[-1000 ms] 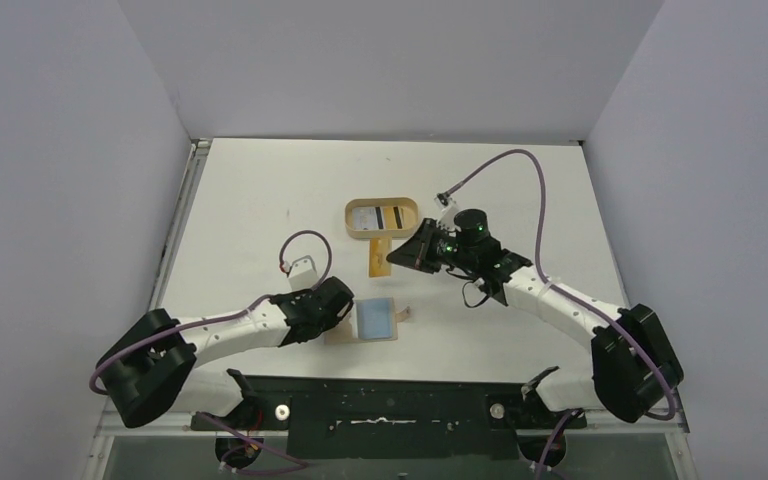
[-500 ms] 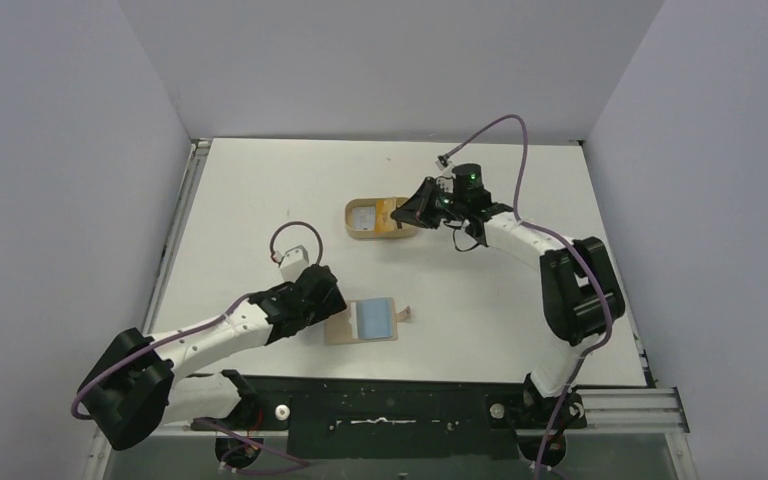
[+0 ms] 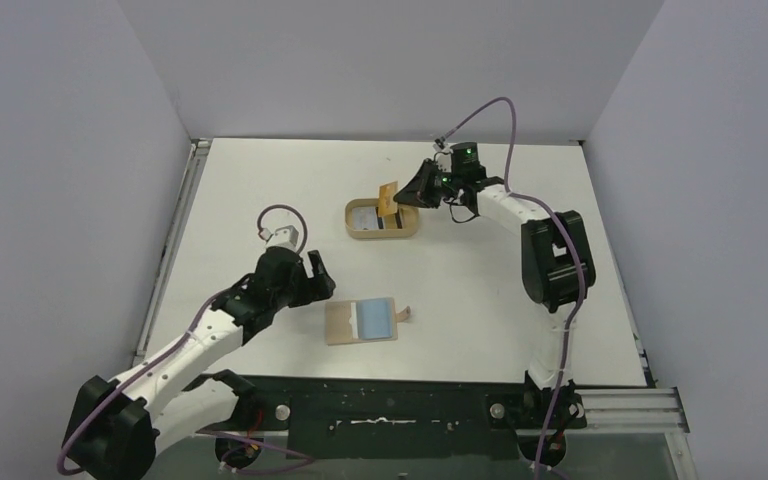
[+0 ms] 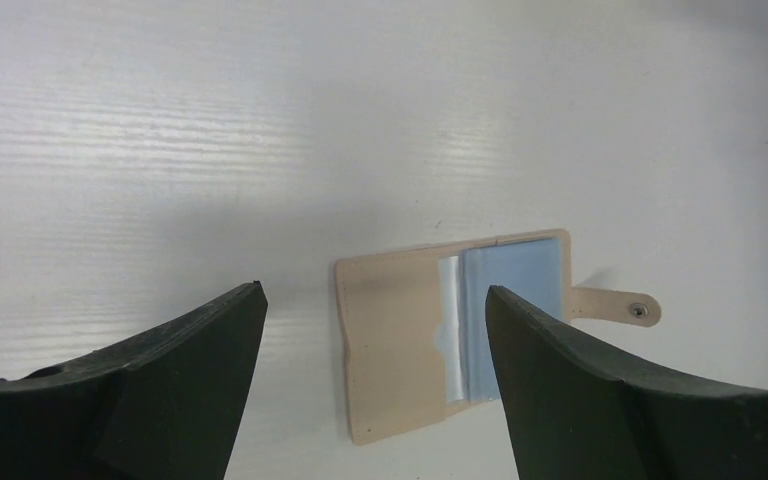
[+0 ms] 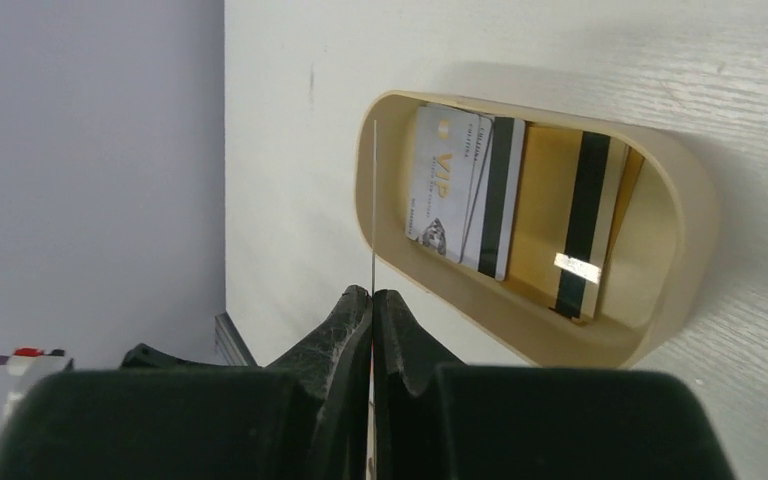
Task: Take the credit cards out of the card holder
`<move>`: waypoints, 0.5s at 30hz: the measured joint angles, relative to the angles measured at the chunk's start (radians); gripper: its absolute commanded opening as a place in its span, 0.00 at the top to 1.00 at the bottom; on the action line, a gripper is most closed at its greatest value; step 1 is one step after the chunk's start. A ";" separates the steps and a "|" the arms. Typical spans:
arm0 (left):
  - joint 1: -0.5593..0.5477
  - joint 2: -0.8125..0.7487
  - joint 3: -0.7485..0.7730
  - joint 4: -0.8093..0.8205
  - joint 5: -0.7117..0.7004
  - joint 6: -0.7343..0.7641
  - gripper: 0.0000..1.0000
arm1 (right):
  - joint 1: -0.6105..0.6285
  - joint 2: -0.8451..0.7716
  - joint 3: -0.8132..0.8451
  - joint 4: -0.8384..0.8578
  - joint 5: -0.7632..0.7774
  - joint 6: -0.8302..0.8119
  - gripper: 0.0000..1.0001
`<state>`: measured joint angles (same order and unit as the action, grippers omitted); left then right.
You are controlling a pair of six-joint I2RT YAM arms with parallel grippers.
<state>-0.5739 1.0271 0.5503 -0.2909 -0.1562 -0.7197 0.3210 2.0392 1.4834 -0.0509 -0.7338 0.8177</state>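
Note:
The tan card holder (image 3: pixel 338 323) lies open on the table with the light blue card (image 3: pixel 372 318) in its clear sleeve. In the left wrist view the card holder (image 4: pixel 395 340) shows its blue card (image 4: pixel 515 300) and its tab (image 4: pixel 615 305). My left gripper (image 3: pixel 317 281) is open and empty, up and to the left of the holder, also in its own view (image 4: pixel 372 295). My right gripper (image 3: pixel 407 196) is shut on the yellow-orange card (image 3: pixel 388 196), tilted over the oval tray. In the right wrist view the gripper (image 5: pixel 372 296) holds this card edge-on (image 5: pixel 373 200).
The oval tan tray (image 3: pixel 355 233) stands behind the holder. The right wrist view shows the tray's rim (image 5: pixel 685 200), with a white VIP card (image 5: pixel 445 190) and a gold card with a black stripe (image 5: pixel 545 210) inside. Grey walls enclose the table.
My right gripper has carried the yellow-orange card from the table in front of the tray up and back over the tray. My left gripper has drawn back to the left, off the holder.

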 measured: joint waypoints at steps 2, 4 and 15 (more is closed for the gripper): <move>0.040 -0.047 0.000 0.008 0.040 0.059 0.21 | -0.004 0.015 0.009 -0.029 -0.007 -0.021 1.00; 0.071 -0.082 0.000 0.018 0.079 0.108 0.21 | -0.007 0.029 0.011 -0.057 -0.013 -0.041 1.00; 0.143 -0.176 -0.029 0.109 0.225 0.204 0.22 | -0.016 0.082 0.024 -0.130 -0.024 -0.119 1.00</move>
<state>-0.4305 0.8509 0.5213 -0.1814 0.0692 -0.5152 0.3050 2.1208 1.5074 -0.1810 -0.7578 0.6991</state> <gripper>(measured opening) 0.783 0.021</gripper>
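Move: The gold card pinched in the right hand is bound for the tan tray, whose middle lies about 4 cm to that hand's left, 2 cm ahead and some 10 cm below. In the tray, the white VIP cards lie roughly 9 cm left of the hand and 2 cm ahead, and the gold striped card about 2 cm left and 1 cm ahead, both some 11 cm down. From the left hand, the tray is about 20 cm ahead, 14 cm right and 6 cm lower. The gold card, still pinched at its edge between shut fingers, is lowered about 5 cm towards the cards in the tray, the right hand tilting only slightly and keeping its hold. Meanwhile the empty left hand, fingers still open, rises some 5 cm away from the card holder, its fingertips tipping up by around 15 degrees, then comes to rest. ##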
